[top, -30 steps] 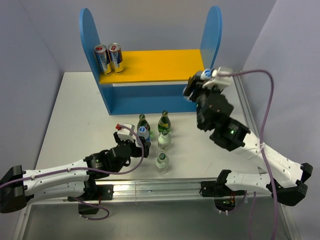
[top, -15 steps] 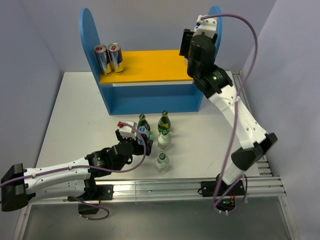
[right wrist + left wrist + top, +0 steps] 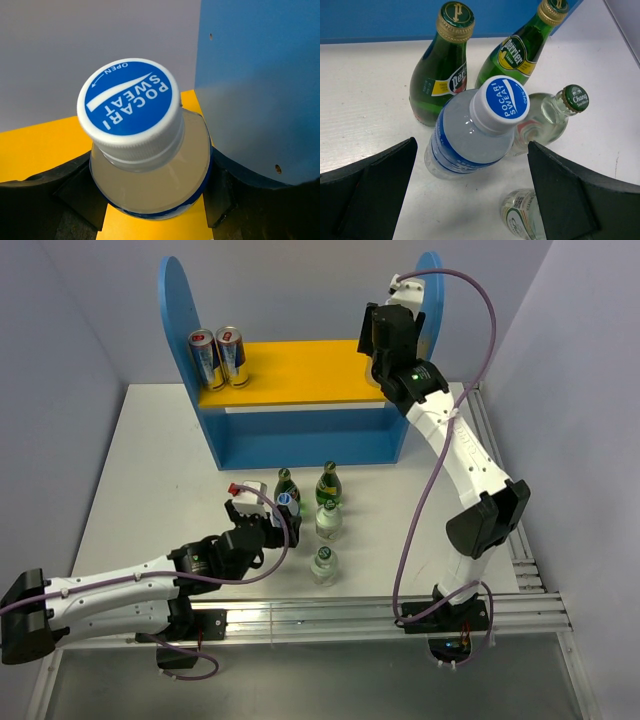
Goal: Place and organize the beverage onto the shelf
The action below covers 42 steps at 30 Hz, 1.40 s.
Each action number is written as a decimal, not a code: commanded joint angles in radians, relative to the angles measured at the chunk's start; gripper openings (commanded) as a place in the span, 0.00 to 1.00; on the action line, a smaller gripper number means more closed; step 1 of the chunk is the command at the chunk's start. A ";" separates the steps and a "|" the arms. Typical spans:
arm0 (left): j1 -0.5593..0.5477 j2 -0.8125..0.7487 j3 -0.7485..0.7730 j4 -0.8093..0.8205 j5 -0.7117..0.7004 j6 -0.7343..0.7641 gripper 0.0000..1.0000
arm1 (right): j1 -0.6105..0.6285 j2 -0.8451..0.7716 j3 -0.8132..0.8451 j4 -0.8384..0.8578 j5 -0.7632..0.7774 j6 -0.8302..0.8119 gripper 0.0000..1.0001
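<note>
The shelf (image 3: 300, 370) stands at the back, its yellow upper board between tall blue side panels. My right gripper (image 3: 383, 338) is shut on a clear blue-label bottle (image 3: 150, 170) with a white cap, held over the right end of the yellow board (image 3: 40, 145) beside the blue side panel (image 3: 260, 75). I cannot tell whether it touches the board. My left gripper (image 3: 470, 150) is open with the second blue-label bottle (image 3: 470, 130) standing between its fingers, untouched. Two green glass bottles (image 3: 442, 70) (image 3: 520, 50) stand behind it, and two short clear ones (image 3: 550, 112) (image 3: 522, 215) to its right.
Two cans (image 3: 218, 357) stand at the left end of the upper board. The table bottles cluster in front of the shelf (image 3: 310, 510). A metal rail (image 3: 330, 615) runs along the near edge.
My right arm has reached back from in front of the shelf's right end, carrying its bottle over the right end of the upper board. My left gripper has barely moved.
</note>
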State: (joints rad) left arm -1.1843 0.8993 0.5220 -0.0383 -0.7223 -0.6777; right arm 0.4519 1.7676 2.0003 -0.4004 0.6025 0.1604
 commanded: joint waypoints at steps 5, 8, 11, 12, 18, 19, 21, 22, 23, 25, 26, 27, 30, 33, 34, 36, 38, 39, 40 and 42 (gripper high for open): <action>-0.005 0.013 0.016 -0.026 -0.026 -0.026 0.99 | -0.016 -0.063 -0.047 0.083 -0.009 0.030 0.64; -0.005 0.041 0.027 -0.018 -0.012 -0.013 1.00 | -0.016 -0.094 -0.101 0.113 -0.006 0.039 0.86; -0.005 0.056 0.023 0.004 0.001 0.000 0.99 | -0.016 -0.118 -0.138 0.124 -0.003 0.045 0.96; -0.005 0.059 0.021 0.009 0.001 0.000 0.99 | -0.015 -0.126 -0.150 0.126 -0.003 0.047 0.97; -0.005 0.095 0.000 0.083 -0.017 0.020 0.99 | -0.004 -0.256 -0.316 0.184 -0.015 0.068 1.00; -0.005 0.102 -0.002 0.089 -0.026 0.018 0.99 | 0.002 -0.298 -0.362 0.198 -0.015 0.071 1.00; -0.005 0.128 -0.004 0.110 -0.038 0.027 0.98 | 0.022 -0.341 -0.409 0.204 -0.012 0.079 1.00; -0.005 0.141 -0.002 0.132 -0.046 0.030 0.97 | 0.031 -0.387 -0.455 0.207 -0.006 0.083 1.00; -0.005 0.167 0.001 0.138 -0.064 0.033 0.92 | 0.053 -0.413 -0.484 0.212 0.009 0.087 1.00; -0.005 0.200 0.016 0.162 -0.078 0.041 0.84 | 0.083 -0.504 -0.585 0.248 0.039 0.079 1.00; -0.005 0.235 0.022 0.166 -0.086 0.044 0.75 | 0.100 -0.534 -0.619 0.259 0.069 0.074 1.00; -0.005 0.253 0.030 0.172 -0.097 0.050 0.71 | 0.137 -0.562 -0.652 0.267 0.080 0.071 1.00; -0.005 0.332 0.071 0.158 -0.121 0.047 0.46 | 0.194 -0.654 -0.745 0.267 0.094 0.093 1.00; -0.005 0.389 0.127 0.111 -0.131 0.032 0.11 | 0.232 -0.730 -0.816 0.247 0.108 0.100 1.00; -0.005 0.395 0.156 0.089 -0.131 0.029 0.02 | 0.263 -0.767 -0.851 0.236 0.117 0.106 1.00; -0.011 0.383 0.205 -0.004 -0.132 0.014 0.00 | 0.286 -0.822 -0.900 0.224 0.129 0.119 1.00; -0.030 0.336 0.243 -0.064 -0.134 0.012 0.00 | 0.306 -0.856 -0.926 0.201 0.135 0.129 0.99; -0.037 0.317 0.292 -0.145 -0.131 0.010 0.00 | 0.306 -0.888 -0.946 0.193 0.138 0.134 0.99; -0.040 0.299 0.321 -0.184 -0.129 0.009 0.00 | 0.307 -0.902 -0.954 0.180 0.144 0.139 0.99; -0.041 0.250 0.387 -0.300 -0.114 0.035 0.00 | 0.307 -0.931 -0.965 0.167 0.151 0.139 0.99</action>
State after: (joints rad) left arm -1.2102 1.2602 0.7654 -0.1951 -0.8177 -0.6498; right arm 0.7547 0.8852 1.0439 -0.2234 0.7105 0.2768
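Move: Roughly 4 cm ahead of the open left hand, 2 cm right and 6 cm lower, stands the table Pocari bottle; the left Perrier is 8 cm beyond it, the right Perrier 9 cm beyond and 11 cm right of it, a Chang bottle 10 cm right of it. The right hand still holds the shelf Pocari, its spot at the shelf's right end about 12 cm directly below; the nearer can is 30 cm left, level, 5 cm lower. Opening wide to let go of the shelf Pocari, the right hand backs out some 20 cm towards its base, ending 5 cm lower and turned about 10 degrees counter-clockwise. The left hand meanwhile sinks nearly 4 cm, eases forward and right around the table Pocari and closes on its upper body, then draws back and up a little, rolling its left side upward. ##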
